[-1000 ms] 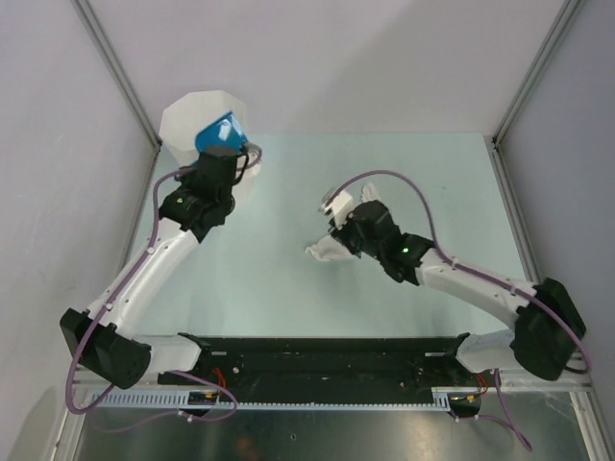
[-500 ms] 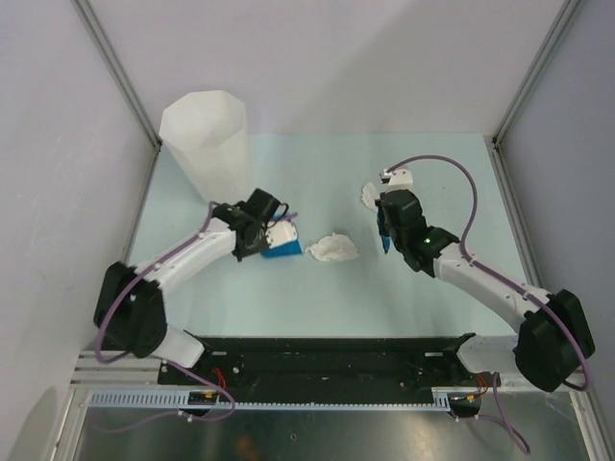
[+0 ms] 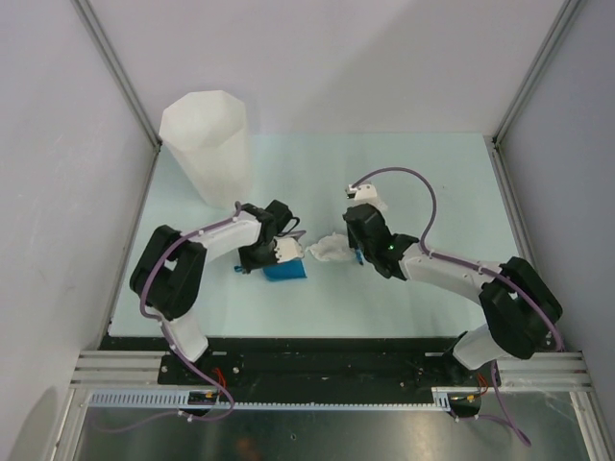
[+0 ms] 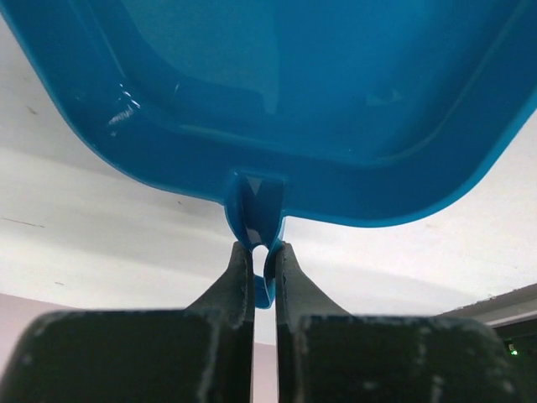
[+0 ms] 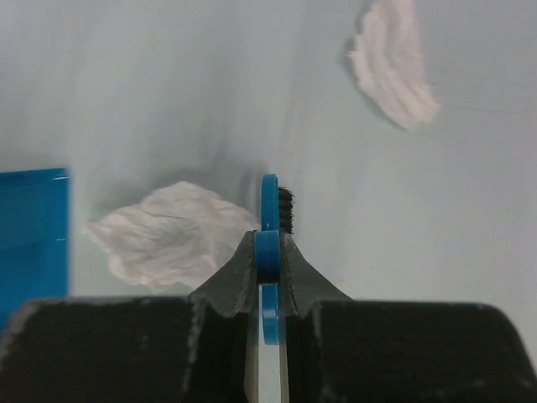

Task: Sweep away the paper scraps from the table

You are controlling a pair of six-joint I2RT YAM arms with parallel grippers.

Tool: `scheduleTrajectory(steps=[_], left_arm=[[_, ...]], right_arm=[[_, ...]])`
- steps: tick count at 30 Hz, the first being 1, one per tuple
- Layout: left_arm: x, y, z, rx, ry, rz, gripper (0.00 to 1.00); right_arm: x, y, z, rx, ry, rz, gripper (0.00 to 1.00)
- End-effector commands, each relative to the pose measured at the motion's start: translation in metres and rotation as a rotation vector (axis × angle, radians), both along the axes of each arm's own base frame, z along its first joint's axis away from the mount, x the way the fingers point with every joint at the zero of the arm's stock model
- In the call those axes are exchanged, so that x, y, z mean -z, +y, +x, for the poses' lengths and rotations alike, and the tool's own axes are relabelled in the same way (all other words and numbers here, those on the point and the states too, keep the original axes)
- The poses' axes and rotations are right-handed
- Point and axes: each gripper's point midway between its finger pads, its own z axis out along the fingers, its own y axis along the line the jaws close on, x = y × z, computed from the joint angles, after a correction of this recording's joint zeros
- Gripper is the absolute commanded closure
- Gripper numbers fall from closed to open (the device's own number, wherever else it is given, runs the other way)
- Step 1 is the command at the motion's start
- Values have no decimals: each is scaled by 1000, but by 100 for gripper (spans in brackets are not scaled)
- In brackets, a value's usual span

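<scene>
A blue dustpan (image 3: pixel 285 270) rests on the mint-green table (image 3: pixel 432 182) left of centre. My left gripper (image 3: pixel 277 253) is shut on the dustpan's thin handle tab (image 4: pixel 256 214), and the pan (image 4: pixel 277 84) fills the left wrist view. My right gripper (image 3: pixel 356 252) is shut on a blue brush (image 5: pixel 269 201) with black bristles, held bristles-down. One crumpled white paper scrap (image 3: pixel 329 248) lies between brush and dustpan, just left of the brush (image 5: pixel 168 235). A second paper scrap (image 3: pixel 375 205) lies farther back (image 5: pixel 393 63).
A tall white faceted bin (image 3: pixel 205 144) stands at the table's far left corner, behind the left arm. Grey walls and metal frame posts close in the table on the left, right and back.
The left arm swung the dustpan from over the bin down onto the table. The right arm carried the brush left, up against the near scrap.
</scene>
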Motion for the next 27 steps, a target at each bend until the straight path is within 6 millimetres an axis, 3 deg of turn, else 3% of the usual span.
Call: scheduleTrajectory(steps=[1, 5, 7, 16, 21, 27], left_arm=[[-5, -19, 16, -13, -21, -57, 100], [-6, -32, 21, -25, -17, -108, 100], [-7, -38, 19, -25, -3, -137, 100], [-19, -63, 17, -50, 7, -282, 100], [-36, -84, 30, -75, -49, -398, 100], [-48, -88, 45, -94, -124, -418, 100]], right_arm=[[-13, 69, -3, -146, 19, 265, 100], [-42, 123, -25, -297, 33, 436, 100], [-56, 126, -27, -294, 18, 476, 100], [-83, 95, -8, -179, -94, 401, 100], [-121, 63, -3, -116, -269, 218, 100], [-165, 18, 5, 21, -392, 133, 100]])
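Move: The left hand holds the dustpan: the bunched paper scraps lie about 19 cm to its right and 5 cm farther out, some 2 cm lower. From the right hand, which holds the brush, the bunch is roughly 7 cm left, 4 cm back and 11 cm below. The dustpan's pan sits about 20 cm left and 9 cm back of the right hand, the lone scrap 10 cm ahead and 4 cm to its right. Sweep the scrap bunch leftward with the brush into the dustpan's mouth, taking the right hand about 11 cm left and slightly back while rolling its left side up; then lift it clear, easing back right. Meanwhile bring the left gripper rightward to meet the bunch, about 7 cm and somewhat forward, tipping the pan mouth up some 20 degrees. Keep both grips. ##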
